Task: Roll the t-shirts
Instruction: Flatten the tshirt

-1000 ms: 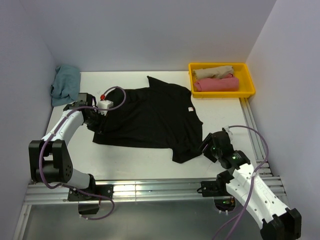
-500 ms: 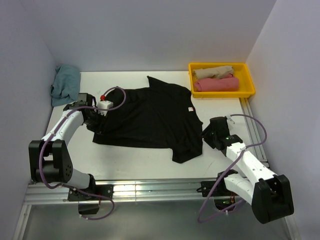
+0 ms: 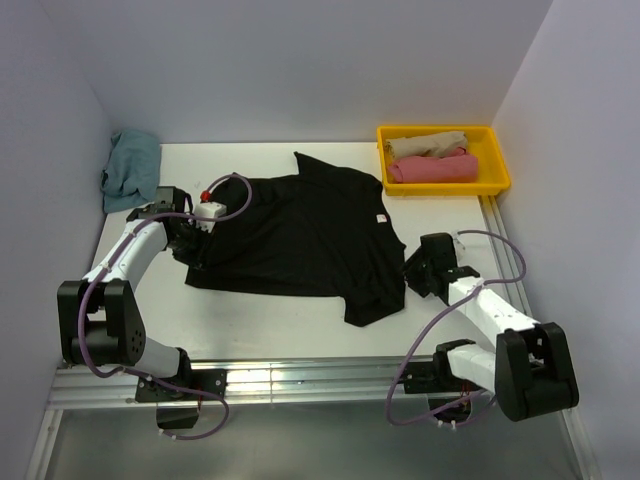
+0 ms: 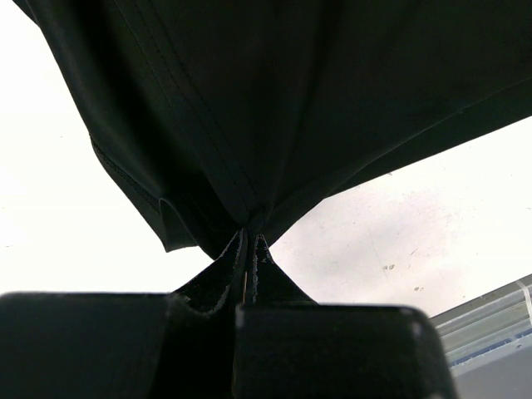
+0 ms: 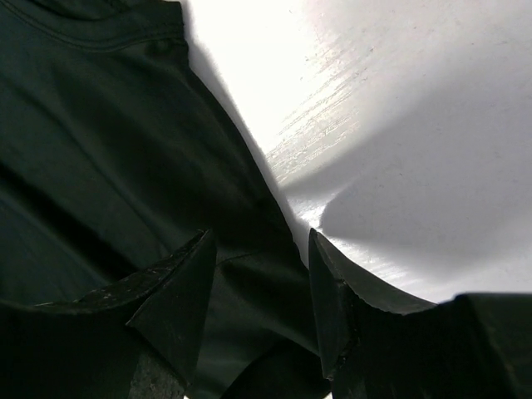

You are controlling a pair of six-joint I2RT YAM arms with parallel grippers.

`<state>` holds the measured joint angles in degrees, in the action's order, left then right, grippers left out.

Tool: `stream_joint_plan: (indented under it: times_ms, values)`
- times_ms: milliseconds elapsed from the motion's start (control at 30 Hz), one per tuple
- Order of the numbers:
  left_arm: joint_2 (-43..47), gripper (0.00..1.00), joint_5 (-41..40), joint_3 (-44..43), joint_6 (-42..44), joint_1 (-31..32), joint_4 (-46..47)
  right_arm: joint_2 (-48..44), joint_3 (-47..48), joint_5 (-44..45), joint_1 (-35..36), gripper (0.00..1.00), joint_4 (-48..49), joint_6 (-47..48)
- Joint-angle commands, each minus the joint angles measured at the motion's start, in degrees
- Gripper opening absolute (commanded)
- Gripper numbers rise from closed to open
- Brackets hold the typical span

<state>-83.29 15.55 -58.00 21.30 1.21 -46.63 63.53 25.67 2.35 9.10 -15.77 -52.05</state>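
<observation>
A large black t-shirt [image 3: 300, 235] lies spread on the white table, its small white neck label [image 3: 380, 217] at the right. My left gripper [image 3: 197, 247] is shut on the shirt's left edge; the left wrist view shows the cloth [image 4: 274, 108] pinched and pulled taut from my fingertips [image 4: 251, 237]. My right gripper [image 3: 412, 272] sits low at the shirt's right edge, jaws open, with the black cloth [image 5: 108, 158] lying between the fingers [image 5: 179, 283]. A teal shirt [image 3: 131, 168] lies bunched at the far left. Rolled beige [image 3: 427, 144] and pink [image 3: 432, 167] shirts lie in the tray.
A yellow tray [image 3: 497, 172] stands at the back right corner. An aluminium rail [image 3: 510, 270] runs along the table's right side and another along the near edge [image 3: 300, 375]. Grey walls close in the left, back and right.
My right arm has swung forward and left, bringing its gripper down to the shirt's right edge. The left arm and the shirt have not moved.
</observation>
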Motion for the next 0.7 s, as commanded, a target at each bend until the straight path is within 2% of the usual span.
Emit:
stream_joint_plan:
  times_ms: [0, 167, 267, 300, 367, 667]
  values:
    - [1.55, 0.0, 0.45, -1.07, 0.59, -0.16, -0.57, 2.12, -0.88, -1.12, -0.23, 0.55, 3.81, -0.86]
    - [1.99, 0.0, 0.45, -1.07, 0.67, -0.16, -0.65, 5.81, -0.71, -2.08, -0.23, 0.49, 5.83, -1.39]
    - [2.25, 0.0, 0.53, -0.89, 0.67, -0.16, -0.48, 6.08, -1.24, -2.0, -0.31, 0.28, 6.63, -2.0]
    - [2.34, 0.0, 0.45, -0.89, 0.59, -0.25, -0.39, 5.47, -1.24, -1.65, -0.23, 0.13, 6.63, -2.09]
    - [2.6, 0.0, 0.1, -1.06, 0.32, -0.25, -0.21, 4.24, -0.63, -1.65, -0.31, 0.02, 6.1, -2.0]
    - [2.78, 0.0, 0.18, -5.72, 0.32, -2.97, -1.71, -5.34, 11.85, 2.31, -3.03, 0.0, -4.87, 3.09]
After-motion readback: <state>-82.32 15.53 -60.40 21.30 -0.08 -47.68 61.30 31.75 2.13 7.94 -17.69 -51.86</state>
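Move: The black t-shirt's right edge lies practically between the right hand's open fingers, about 1 cm to the left and 2 cm below. From that hand the shirt's near right corner is some 9 cm back and 9 cm left, its white tag about 12 cm ahead and 6 cm left, and the yellow box roughly 26 cm ahead and 8 cm right. The left hand, already holding the shirt's left side, has that edge about 44 cm to its right, 2 cm back and 6 cm lower. The black t-shirt's right edge gets pinched by the right hand, which sinks the last 1.5 cm onto it, easing slightly forward and left, and shuts its half-open fingers. It then lifts the edge fast, about 6 cm up and some 2 cm forward, fingers staying shut. The left hand keeps its pinch, still at first, then rises 1.5 cm, drifting forward. ##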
